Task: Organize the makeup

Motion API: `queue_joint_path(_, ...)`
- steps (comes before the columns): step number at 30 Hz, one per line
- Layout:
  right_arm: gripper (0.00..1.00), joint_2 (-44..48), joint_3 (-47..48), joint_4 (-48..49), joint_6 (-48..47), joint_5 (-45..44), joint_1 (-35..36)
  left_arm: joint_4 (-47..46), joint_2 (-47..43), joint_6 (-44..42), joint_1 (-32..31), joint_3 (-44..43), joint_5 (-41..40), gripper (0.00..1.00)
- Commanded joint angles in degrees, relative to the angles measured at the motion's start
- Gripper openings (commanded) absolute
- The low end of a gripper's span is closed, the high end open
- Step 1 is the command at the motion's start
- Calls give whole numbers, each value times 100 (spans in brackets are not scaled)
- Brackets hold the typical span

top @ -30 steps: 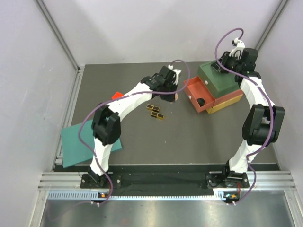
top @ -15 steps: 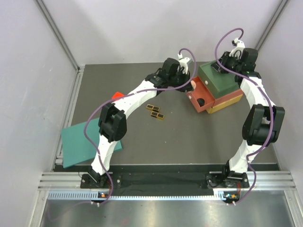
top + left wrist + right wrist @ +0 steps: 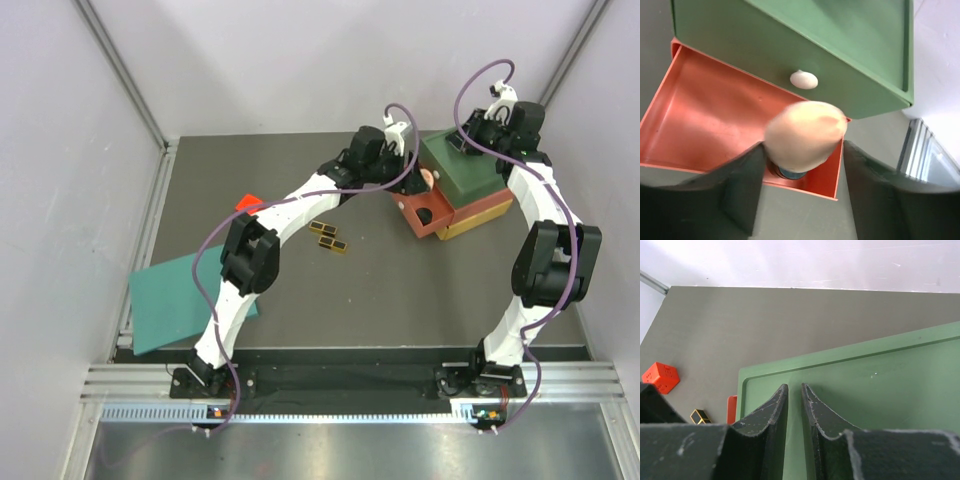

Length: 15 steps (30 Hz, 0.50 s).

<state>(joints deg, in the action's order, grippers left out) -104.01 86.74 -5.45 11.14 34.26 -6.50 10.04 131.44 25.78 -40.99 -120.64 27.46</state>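
My left gripper [image 3: 418, 180] [image 3: 804, 145] hangs over the open red drawer [image 3: 408, 196] [image 3: 715, 110]. Its jaws stand open. A blurred cream-coloured piece of makeup [image 3: 805, 134] [image 3: 429, 178] sits between the fingers, with hardly any gap to the right finger [image 3: 875, 190]. Under it shows a dark round shape [image 3: 790, 173]. A black round compact [image 3: 427, 213] lies in the drawer. The black-gold palette [image 3: 330, 237] [image 3: 700, 416] lies on the table. My right gripper [image 3: 468, 140] [image 3: 794, 386] is over the green box top [image 3: 880, 390], its jaws shut to a thin slit with nothing between them.
The green, red and yellow drawer box [image 3: 475, 180] stands at the back right, and a white knob [image 3: 803, 79] is on its green drawer. An orange-red block [image 3: 246, 202] [image 3: 660, 376] sits to the left. A teal sheet [image 3: 170, 300] lies at the near left.
My left arm has swung right from mid-table to over the red drawer, carrying the cream piece, and its jaws have opened. The right arm has not moved.
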Motion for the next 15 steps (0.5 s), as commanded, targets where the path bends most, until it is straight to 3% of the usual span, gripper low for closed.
queue_joint_path(1, 19, -744, -535, -2373, -182, -376, 18, -432, -206, -143, -23, -100, -145, 71)
queue_joint_path(2, 19, -753, -535, -2364, -182, -368, 17, -477, -241, -239, -14, -65, -162, 73)
queue_joint_path(3, 19, -753, -535, -2373, -182, -359, 17, -512, -285, -249, -14, 13, -258, 81)
queue_joint_path(6, 19, -770, -527, -2373, -191, -350, 26, -758, -469, -389, 4, 233, -311, 86)
queue_joint_path(10, 19, -762, -518, -2382, -191, -341, 9, -1169, -785, -495, 65, 637, -259, 88)
queue_joint_path(15, 19, -770, -509, -2381, -182, -341, 9, -1286, -1286, -1355, 118, 1611, -101, 91)
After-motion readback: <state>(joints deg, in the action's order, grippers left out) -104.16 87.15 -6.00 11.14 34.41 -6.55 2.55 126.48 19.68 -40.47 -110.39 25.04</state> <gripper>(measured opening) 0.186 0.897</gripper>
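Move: The powder puff is about 1 cm right of the left hand point and 2 cm below, over the open pink drawer, whose middle is some 4 cm back, 2 cm right and 9 cm down. The black jar sits roughly 8 cm back and 2 cm right; the green top box is about 11 cm right and 3 cm ahead. From the right hand, the drawer is about 13 cm back, 9 cm left. The left fingers, already half open, spread wide over the drawer; the hand then eases 2 cm left. ##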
